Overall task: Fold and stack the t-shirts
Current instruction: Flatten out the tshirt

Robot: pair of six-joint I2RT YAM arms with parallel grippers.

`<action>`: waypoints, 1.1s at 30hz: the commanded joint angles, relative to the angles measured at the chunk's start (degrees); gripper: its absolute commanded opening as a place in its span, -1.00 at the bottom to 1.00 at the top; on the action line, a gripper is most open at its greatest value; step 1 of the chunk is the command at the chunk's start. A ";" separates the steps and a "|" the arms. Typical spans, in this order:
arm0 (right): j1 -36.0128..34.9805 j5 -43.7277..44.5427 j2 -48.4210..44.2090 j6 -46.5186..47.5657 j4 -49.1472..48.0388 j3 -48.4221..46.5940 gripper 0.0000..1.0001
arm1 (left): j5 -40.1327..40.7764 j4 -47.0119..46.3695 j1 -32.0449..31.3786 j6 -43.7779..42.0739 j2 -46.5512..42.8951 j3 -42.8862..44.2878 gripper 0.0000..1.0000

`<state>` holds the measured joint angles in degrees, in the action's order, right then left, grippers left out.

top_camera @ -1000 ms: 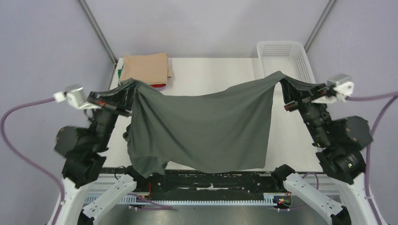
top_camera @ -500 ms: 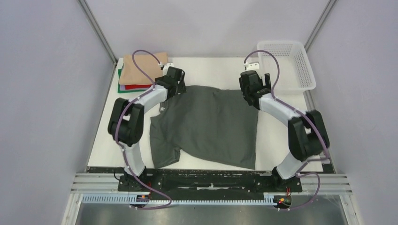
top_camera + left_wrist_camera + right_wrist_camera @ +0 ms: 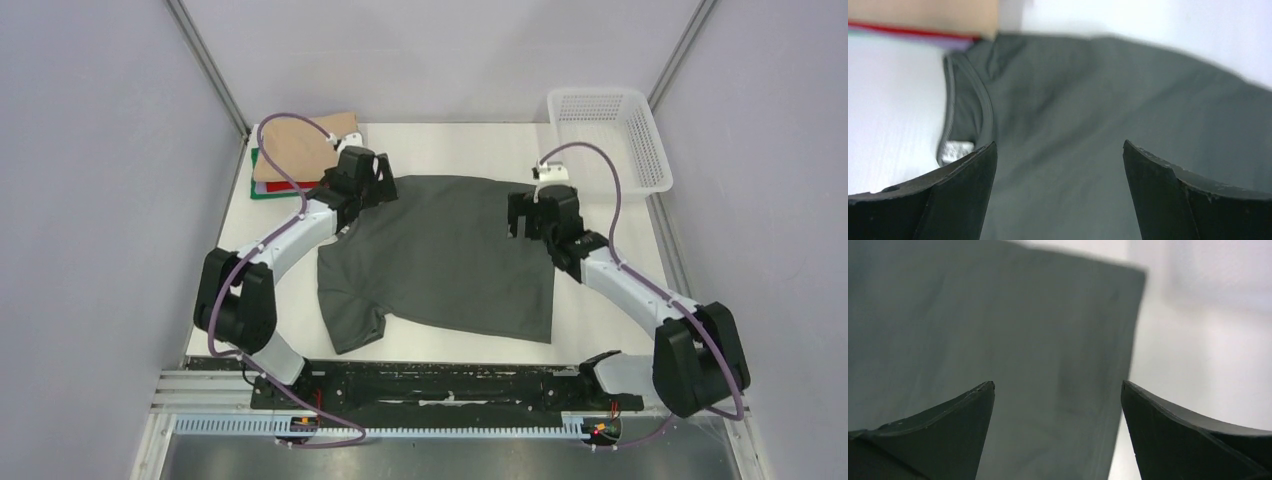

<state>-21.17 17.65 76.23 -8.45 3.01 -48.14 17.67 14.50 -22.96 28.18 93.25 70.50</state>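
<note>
A dark charcoal-grey t-shirt (image 3: 440, 265) lies spread flat on the white table, collar toward the left. My left gripper (image 3: 372, 185) hangs open over the shirt's far-left corner by the collar (image 3: 968, 110), nothing between its fingers (image 3: 948, 200). My right gripper (image 3: 530, 215) stands open above the shirt's far-right part, close to its right edge (image 3: 1130, 340), also holding nothing. A stack of folded t-shirts sits at the back left, with a tan one (image 3: 300, 150) on top and red and green edges (image 3: 262, 190) below it.
A white lattice basket (image 3: 610, 130) stands at the back right corner. Bare white table (image 3: 1198, 355) shows right of the shirt. Grey walls and slanted frame poles enclose the table. Both arms reach in from the near rail.
A second ago both grippers held the grey shirt stretched in the air. It now lies flat on the table, and both grippers have opened and let go.
</note>
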 commanded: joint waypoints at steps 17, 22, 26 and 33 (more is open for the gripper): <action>-0.83 -12.27 -0.16 -11.49 -8.84 22.97 0.96 | -13.43 -8.67 -2.08 9.13 4.38 -17.17 0.99; 2.83 -11.22 5.23 -11.00 -9.93 20.69 0.96 | -12.51 -7.15 -1.96 8.39 11.22 -11.52 0.99; 5.10 -10.14 8.91 -10.37 -10.74 17.29 0.96 | -12.12 -5.38 -1.50 7.42 16.42 -5.18 0.99; 6.29 -9.97 5.63 -9.52 -10.34 12.52 0.96 | -12.40 -1.86 -1.72 4.31 14.98 2.05 0.99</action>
<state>-15.25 6.59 84.82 -18.39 -9.34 -33.58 5.69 9.19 -24.71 34.48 110.56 70.65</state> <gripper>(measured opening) 0.979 0.994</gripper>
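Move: The t-shirt lies spread under both open grippers. Its middle is about 14 cm back, 13 cm right and 13 cm below the left hand, and 8 cm back, 20 cm left and 12 cm below the right. Its collar tag sits some 10 cm left and 7 cm back of the left hand, with the folded stack 19 cm left and 11 cm ahead of that hand. From the right hand, the hem edge is 6 cm right and 10 cm back, the basket 20 cm right and 19 cm ahead. Bring both wide-open grippers down and back about 10 cm, tipping the fingers some 15 degrees further down, until the fingertips rest on the t-shirt, left near the collar and right just inside the hem. Then, staying low, drag the cloth forward 7 to 8 cm, both hands also drifting right. ##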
